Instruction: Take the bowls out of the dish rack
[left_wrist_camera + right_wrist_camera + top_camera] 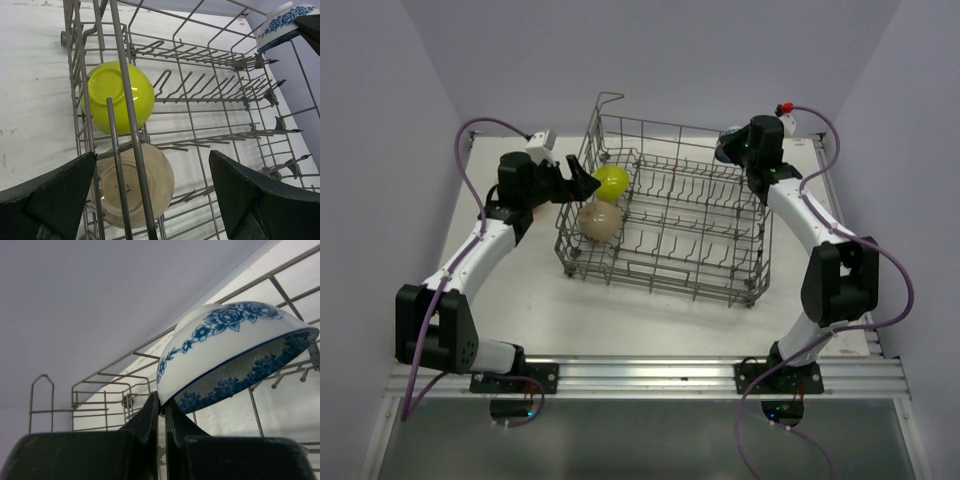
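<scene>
The grey wire dish rack [670, 220] stands mid-table. A lime-yellow bowl [612, 182] and a beige bowl [600, 222] sit on edge at its left end. In the left wrist view the lime-yellow bowl [120, 95] and the beige bowl [135, 182] show behind the rack's wires [210, 100]. My left gripper [582, 178] is open just outside the rack's left wall, facing these bowls. My right gripper [732, 145] is shut on the rim of a white bowl with blue pattern [225, 350], held above the rack's far right corner. Another bowl is partly in view on the table left of the rack, behind my left gripper.
The rack's raised wire loop [605, 100] stands at its far left corner. The white table [520, 300] is walled at the back and sides. A metal rail [650, 375] runs along the near edge by the arm bases.
</scene>
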Tool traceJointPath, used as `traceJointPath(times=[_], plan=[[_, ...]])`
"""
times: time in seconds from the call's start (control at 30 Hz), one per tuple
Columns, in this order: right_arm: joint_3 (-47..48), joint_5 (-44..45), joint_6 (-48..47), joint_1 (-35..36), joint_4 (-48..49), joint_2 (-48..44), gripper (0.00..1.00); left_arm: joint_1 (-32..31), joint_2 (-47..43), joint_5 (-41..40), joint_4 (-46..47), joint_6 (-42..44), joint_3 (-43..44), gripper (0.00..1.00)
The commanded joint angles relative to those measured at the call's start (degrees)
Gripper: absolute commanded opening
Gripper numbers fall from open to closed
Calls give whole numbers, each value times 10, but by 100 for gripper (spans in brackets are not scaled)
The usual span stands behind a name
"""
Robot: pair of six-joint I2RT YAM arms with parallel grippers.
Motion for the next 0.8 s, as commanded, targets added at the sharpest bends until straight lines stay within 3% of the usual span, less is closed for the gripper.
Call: traceJointPath(times=[0.0,0.27,0.47,0.67,0.77], plan=[[6,-78,-40,-4,3,-55,0,-2,7,-6,7,15,22,100],[-10,-220,-83,-4,-70,-113,0,-2,-58,-85,-11,87,35,100],[-8,-324,-44,-3,-104,-138,0,-38,-123,-181,-11,167,37,100],[-33,-343,-24,5,-134,-188,0,-195,-145,-291,-46,262,64,100],[-68,-347,8,9,-120,-206,0,-269,-133,-307,-66,269,89,100]])
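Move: Already lifted at the rack's rear right, the blue-and-white bowl hangs from the right gripper, its middle about 3 cm left of that hand and 1 cm ahead. The rack's middle lies some 10 cm back, 15 cm left and 17 cm below the right hand. From the empty left hand the blue-and-white bowl is about 32 cm right, 11 cm ahead and 3 cm higher; the green bowl is 9 cm ahead, 5 cm right, the grey bowl 2 cm back, 3 cm right, both some 14 cm lower. Keeping its pinch on the blue-and-white bowl's rim, the right hand draws it back about 12 cm and left 7, rising some 4 cm and swinging about 30 degrees counter-clockwise towards the left hand. The open left hand climbs about 12 cm above the green and grey bowls, drifting left briefly before sweeping back and right, its fingers tilting up. ##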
